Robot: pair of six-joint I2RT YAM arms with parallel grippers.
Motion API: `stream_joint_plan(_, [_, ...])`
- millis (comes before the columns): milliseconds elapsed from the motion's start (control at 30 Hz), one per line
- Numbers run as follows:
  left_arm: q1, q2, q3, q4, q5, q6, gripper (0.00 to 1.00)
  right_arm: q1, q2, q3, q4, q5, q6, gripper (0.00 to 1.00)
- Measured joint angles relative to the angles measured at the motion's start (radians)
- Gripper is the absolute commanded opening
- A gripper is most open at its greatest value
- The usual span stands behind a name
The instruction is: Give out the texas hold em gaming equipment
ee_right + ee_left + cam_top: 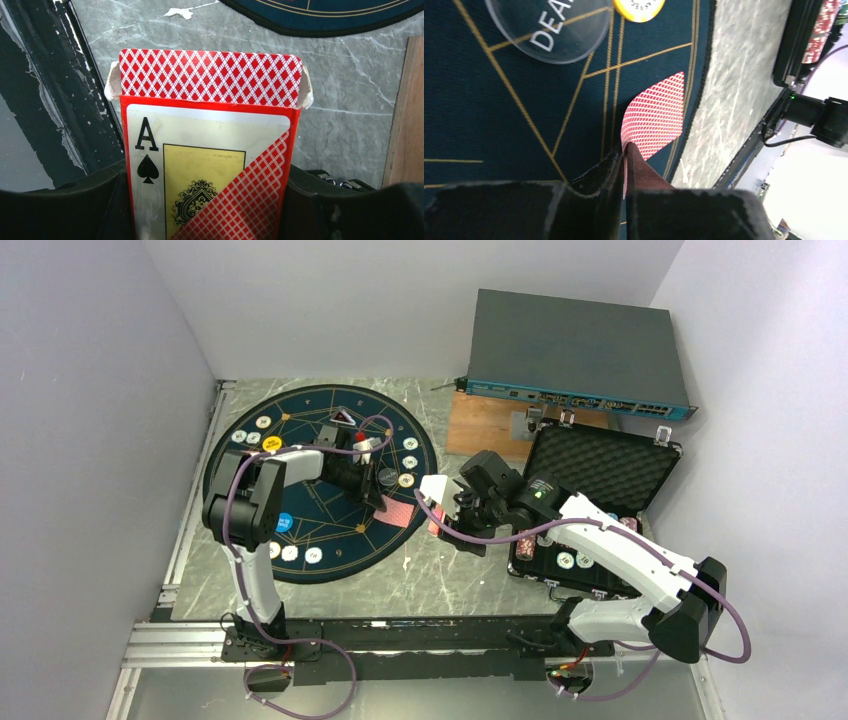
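A red-backed playing card [654, 117] lies curved just inside the right edge of the navy mat [484, 115], and my left gripper [624, 150] is shut on its near end. The top view shows that card [398, 512] by the left gripper [378, 498]. My right gripper [207, 200] is shut on a red card box [210, 165] with an ace of spades face. Red-backed cards [210, 77] stick out of the box's open top. It hangs above the table just right of the mat [440, 502]. Whitish chips [409, 462], a yellow disc [271, 444] and a blue disc [284, 522] sit around the mat.
A clear dealer disc [549, 30] and a yellow chip [639, 5] lie on the mat ahead of the left gripper. The open black foam-lined case [600, 470] holds more chips [566, 560] at right. A grey rack unit [575, 350] rests on a wooden board [490, 425] at the back.
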Motion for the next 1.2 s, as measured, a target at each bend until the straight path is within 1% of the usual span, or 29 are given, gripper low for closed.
stream_joint_plan(67, [0.000, 0.011, 0.005, 0.000, -0.033, -0.001, 0.33, 0.000, 0.000, 0.000, 0.000, 0.000, 0.000, 0.00])
stream_joint_plan(167, [0.000, 0.013, 0.025, -0.012, -0.035, -0.006, 0.56, 0.000, 0.000, 0.000, 0.000, 0.000, 0.000, 0.00])
stream_joint_plan(200, [-0.003, 0.013, 0.035, -0.017, -0.032, -0.008, 0.67, 0.000, 0.000, 0.000, 0.000, 0.000, 0.000, 0.00])
stream_joint_plan(233, [-0.007, 0.013, 0.045, -0.025, -0.027, -0.012, 0.72, 0.000, 0.000, 0.000, 0.000, 0.000, 0.000, 0.00])
stream_joint_plan(267, [-0.010, 0.011, 0.051, -0.029, -0.026, -0.006, 0.80, 0.000, 0.000, 0.000, 0.000, -0.001, 0.000, 0.00])
stream_joint_plan(333, [-0.014, -0.006, 0.057, -0.040, -0.016, -0.008, 0.84, 0.000, 0.000, 0.000, 0.001, -0.001, 0.000, 0.00])
stream_joint_plan(400, [-0.014, -0.036, 0.057, -0.058, -0.045, 0.013, 0.86, 0.000, 0.000, 0.000, 0.001, -0.001, -0.001, 0.00])
stream_joint_plan(467, [-0.005, -0.072, 0.056, -0.079, -0.091, 0.035, 0.98, 0.000, 0.000, 0.000, 0.002, -0.001, -0.003, 0.00])
stream_joint_plan(533, [0.012, -0.121, 0.035, -0.087, -0.116, 0.049, 0.99, 0.000, 0.000, 0.000, 0.003, -0.002, -0.003, 0.00])
stream_joint_plan(600, [0.045, -0.210, -0.021, -0.085, -0.095, 0.048, 0.99, 0.000, 0.000, 0.000, 0.005, -0.002, -0.003, 0.00])
stream_joint_plan(700, [0.091, -0.360, -0.101, -0.064, 0.008, 0.021, 0.98, 0.002, 0.002, 0.000, 0.007, -0.005, -0.003, 0.00])
stream_joint_plan(767, [0.088, -0.437, -0.138, -0.005, 0.093, -0.027, 0.98, 0.002, 0.003, 0.000, 0.014, -0.006, 0.001, 0.00])
stream_joint_plan(867, [0.016, -0.505, -0.180, 0.124, 0.225, -0.148, 0.98, 0.002, 0.010, 0.000, 0.031, -0.012, 0.005, 0.00])
stream_joint_plan(1033, [-0.124, -0.510, -0.216, 0.313, 0.343, -0.327, 0.96, 0.002, 0.026, 0.000, 0.044, -0.023, 0.009, 0.00])
stream_joint_plan(1200, [-0.208, -0.511, -0.216, 0.353, 0.378, -0.349, 0.93, 0.003, 0.037, 0.000, 0.045, -0.023, 0.009, 0.00])
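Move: The left gripper, shut on the edge of a red-backed card, already has it down on the mat, the card's middle some 3 cm right, 2 cm back and just below. The dealer disc lies about 6 cm ahead and 2 cm right, the yellow-rimmed chip 5 cm ahead and 5 cm right, and the card box about 14 cm back, 14 cm right and 14 cm higher. From the right hand the card is roughly 12 cm forward, 13 cm left and 16 cm down. Open the left gripper wide to let go of the card at the mat, easing forward barely 1 cm, then lift away about 18 cm, first edging left, then swinging back and right towards the open end of the card box. On the way, tip the fingers up some 30 degrees, to nearly level, and turn them clockwise. Keep the right hand's grip on the box. ##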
